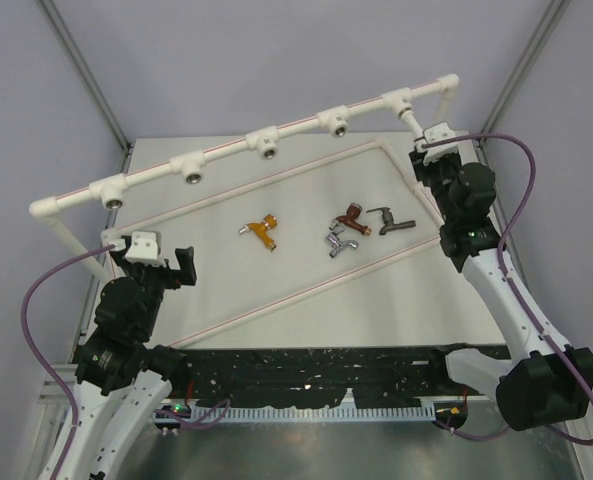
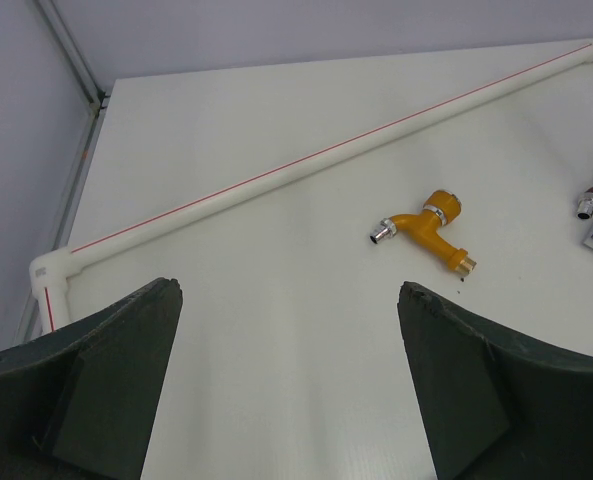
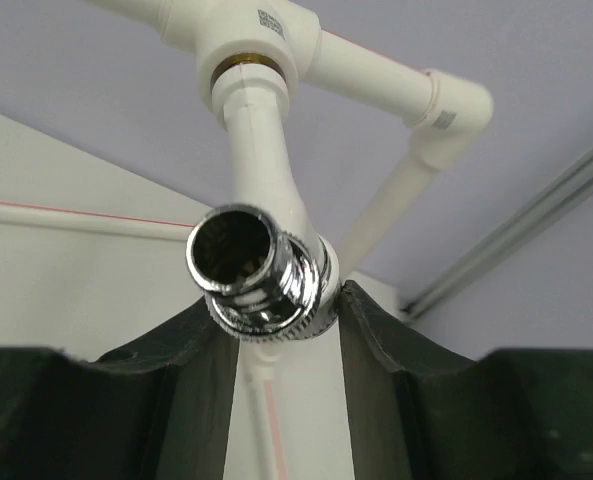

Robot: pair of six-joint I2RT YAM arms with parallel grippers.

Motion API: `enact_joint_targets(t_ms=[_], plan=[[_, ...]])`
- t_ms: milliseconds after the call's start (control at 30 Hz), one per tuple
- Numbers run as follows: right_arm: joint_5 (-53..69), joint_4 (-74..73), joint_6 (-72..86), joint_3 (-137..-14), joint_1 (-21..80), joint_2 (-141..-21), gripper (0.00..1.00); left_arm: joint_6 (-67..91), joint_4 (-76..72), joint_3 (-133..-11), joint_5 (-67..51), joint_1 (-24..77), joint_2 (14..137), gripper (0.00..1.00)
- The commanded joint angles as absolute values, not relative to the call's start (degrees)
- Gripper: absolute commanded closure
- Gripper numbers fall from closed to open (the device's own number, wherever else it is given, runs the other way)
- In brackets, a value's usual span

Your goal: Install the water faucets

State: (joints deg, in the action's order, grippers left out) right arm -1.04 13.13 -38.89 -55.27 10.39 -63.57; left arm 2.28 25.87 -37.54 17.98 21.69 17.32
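Note:
A white faucet [image 3: 261, 160] with a chrome threaded spout [image 3: 248, 272] hangs from the far-right tee socket [image 3: 251, 45] of the white pipe frame [image 1: 226, 150]. My right gripper [image 3: 276, 300] is shut on it, with one finger on each side just behind the chrome ring. From above, that gripper [image 1: 419, 140] is up at the frame's right end. Four faucets lie on the table: orange [image 1: 264, 232], copper-brown [image 1: 351, 215], chrome [image 1: 338, 243] and dark grey [image 1: 389, 222]. My left gripper [image 2: 291, 290] hangs open and holds nothing, short of the orange faucet [image 2: 431, 225].
Several tee sockets with metal-ringed holes [image 1: 193, 172] stand along the raised pipe. Lower pipes with red stripes [image 2: 306, 160] lie on the table, one running diagonally. Purple cables loop beside both arms. A grey metal post [image 3: 516, 240] stands by the right corner.

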Motion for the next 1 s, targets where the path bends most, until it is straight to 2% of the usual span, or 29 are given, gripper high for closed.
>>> enact_joint_targets(t_ms=[0,167,233,300,367,400,500,567,600,767,867,967], plan=[[4.3,34.2,21.0,-53.5,7.1,-60.6,0.82,1.8,22.3,-37.3,18.0,21.9,17.2,0.07],[1.2,50.3,63.9,-46.5,5.5,-63.9,0.81,1.8,22.3,-37.2,18.0,21.9,17.2,0.07],[0.2,55.4,73.4,-45.4,5.5,-65.6,0.79,1.8,22.3,-37.2,18.0,21.9,17.3,0.07],[0.2,58.4,76.3,-45.0,5.5,-66.6,0.74,1.8,22.3,-37.3,18.1,21.9,17.4,0.07],[0.2,58.4,73.9,-44.9,5.6,-65.9,0.67,1.8,22.3,-37.2,18.1,22.0,17.5,0.07],[0.2,57.5,71.4,-44.7,5.5,-64.9,0.58,1.8,22.3,-37.2,18.2,21.9,17.5,0.07],[-1.9,56.9,66.2,-43.2,5.0,-62.7,0.39,1.8,22.3,-37.2,18.2,21.9,17.5,0.07],[-0.9,58.5,63.7,-41.6,4.4,-61.5,0.23,1.8,22.3,-37.2,18.1,21.9,17.6,0.07],[-0.9,58.7,62.6,-40.1,3.8,-60.5,0.07,1.8,22.3,-37.2,18.1,21.9,17.7,0.07],[2.6,57.8,56.3,-33.8,2.4,-55.7,0.04,1.8,22.4,-37.3,18.1,21.9,17.7,0.07],[3.3,54.9,46.8,-29.4,2.3,-50.8,0.05,1.8,22.6,-37.4,18.2,21.9,17.4,0.07],[4.2,43.0,37.0,-26.5,2.3,-43.2,0.05,1.8,22.6,-37.4,18.1,21.9,17.1,0.07]])
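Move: The right fingers already pinch the white knob of the chrome-and-white faucet, whose stem sits in the rightmost tee; that tee lies about 6 cm ahead, 4 cm left and 5 cm above the hand. The pipe's corner elbow is some 9 cm ahead, 5 cm right and 5 cm up. The grey faucet lies on the table almost straight below, roughly 33 cm down, 1 cm ahead and 2 cm left. From the left hand, the tee is about 24 cm ahead, 46 cm right and 14 cm up. Keep the right fingers shut on the faucet's knob and roll the wrist about 100 degrees clockwise as seen from behind the arm, left side rising, carrying the knob in an arc under the stem to the left. Then open wide, let go and draw the hand back about 7 cm and a few centimetres right, rising first and then sinking a little. ##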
